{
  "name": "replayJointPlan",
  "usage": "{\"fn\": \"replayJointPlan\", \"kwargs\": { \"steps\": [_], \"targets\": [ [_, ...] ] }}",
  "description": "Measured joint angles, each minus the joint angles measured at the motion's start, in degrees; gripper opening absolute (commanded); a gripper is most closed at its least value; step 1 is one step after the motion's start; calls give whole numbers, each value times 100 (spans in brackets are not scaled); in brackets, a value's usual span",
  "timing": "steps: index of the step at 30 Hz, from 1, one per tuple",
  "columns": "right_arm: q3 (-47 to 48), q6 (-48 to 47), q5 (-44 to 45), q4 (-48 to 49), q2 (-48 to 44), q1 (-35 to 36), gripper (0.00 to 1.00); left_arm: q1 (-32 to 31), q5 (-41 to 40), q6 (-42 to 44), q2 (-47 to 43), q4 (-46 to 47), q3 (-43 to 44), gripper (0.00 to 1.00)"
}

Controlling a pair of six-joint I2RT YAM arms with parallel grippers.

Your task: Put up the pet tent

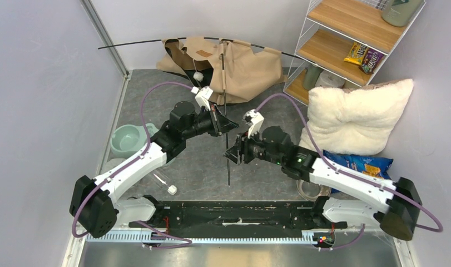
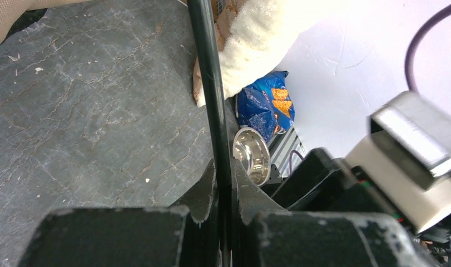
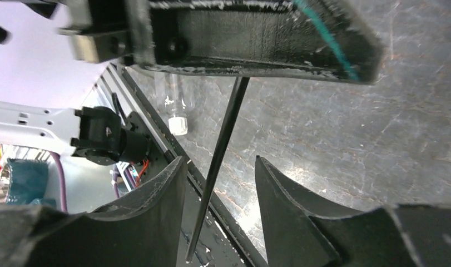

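Note:
The tan pet tent point(image 1: 239, 69) lies collapsed at the back of the floor, with one thin black pole point(image 1: 156, 41) arching across its top. A second black pole point(image 1: 225, 89) runs from the tent toward the near edge. My left gripper point(image 1: 227, 125) is shut on this pole, which shows between its fingers in the left wrist view point(image 2: 212, 83). My right gripper point(image 1: 233, 154) is open around the lower part of the same pole point(image 3: 223, 139), its jaws standing apart on either side without touching it.
A fluffy white pillow point(image 1: 353, 114) and a blue snack bag point(image 1: 362, 164) lie at the right. A steel bowl point(image 2: 251, 154) sits near the right arm's base. A green bowl point(image 1: 125, 139) and a small clear bottle point(image 1: 163, 182) are at the left. A wire shelf point(image 1: 351, 39) stands back right.

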Motion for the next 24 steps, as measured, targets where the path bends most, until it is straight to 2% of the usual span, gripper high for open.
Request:
{"fn": "replayJointPlan", "kwargs": {
  "steps": [4,7,8,12,13,17,19,22,24],
  "targets": [
    [105,4,-212,-17,590,35,30,0,0,0,4,0,0,2],
    [105,48,-258,-2,715,44,4,0,-22,2,28,0,0,2],
    [105,87,-262,26,706,61,0,0,-44,2,39,0,0,2],
    [94,208,-170,50,654,70,0,0,-101,2,48,-4,63,4],
    [94,221,-144,63,629,72,0,0,-111,4,48,-15,87,10],
    [-4,389,22,195,426,79,0,-2,-195,107,48,-225,299,56],
    [-101,511,107,256,264,98,0,15,-363,260,48,-315,398,67],
    [-175,675,210,361,111,114,0,28,-590,446,35,-474,527,73],
    [-175,769,245,435,101,114,0,37,-697,538,20,-640,649,83]
  ]
}}
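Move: The left hand already holds the tent pole between its shut fingers, the tent cloth spreading about 27 cm ahead and some 10 cm below. The pole runs between the right hand's half-open fingers, its nearest stretch some 2 cm left and 3 cm below. From the right hand, the left gripper sits about 8 cm ahead and 3 cm higher, with the clear bottle 25 cm left, 7 cm back, and the steel bowl 28 cm right, 9 cm back, both about 22 cm down. Downward first, the right hand dips about 3.5 cm and edges 2 cm left onto the tent pole, shuts its fingers around it, then lifts back up roughly 3 cm with it. The left hand keeps its pinch until the right has hold, then opens wide to let go while easing some 2.5 cm forward and 2 cm up. ##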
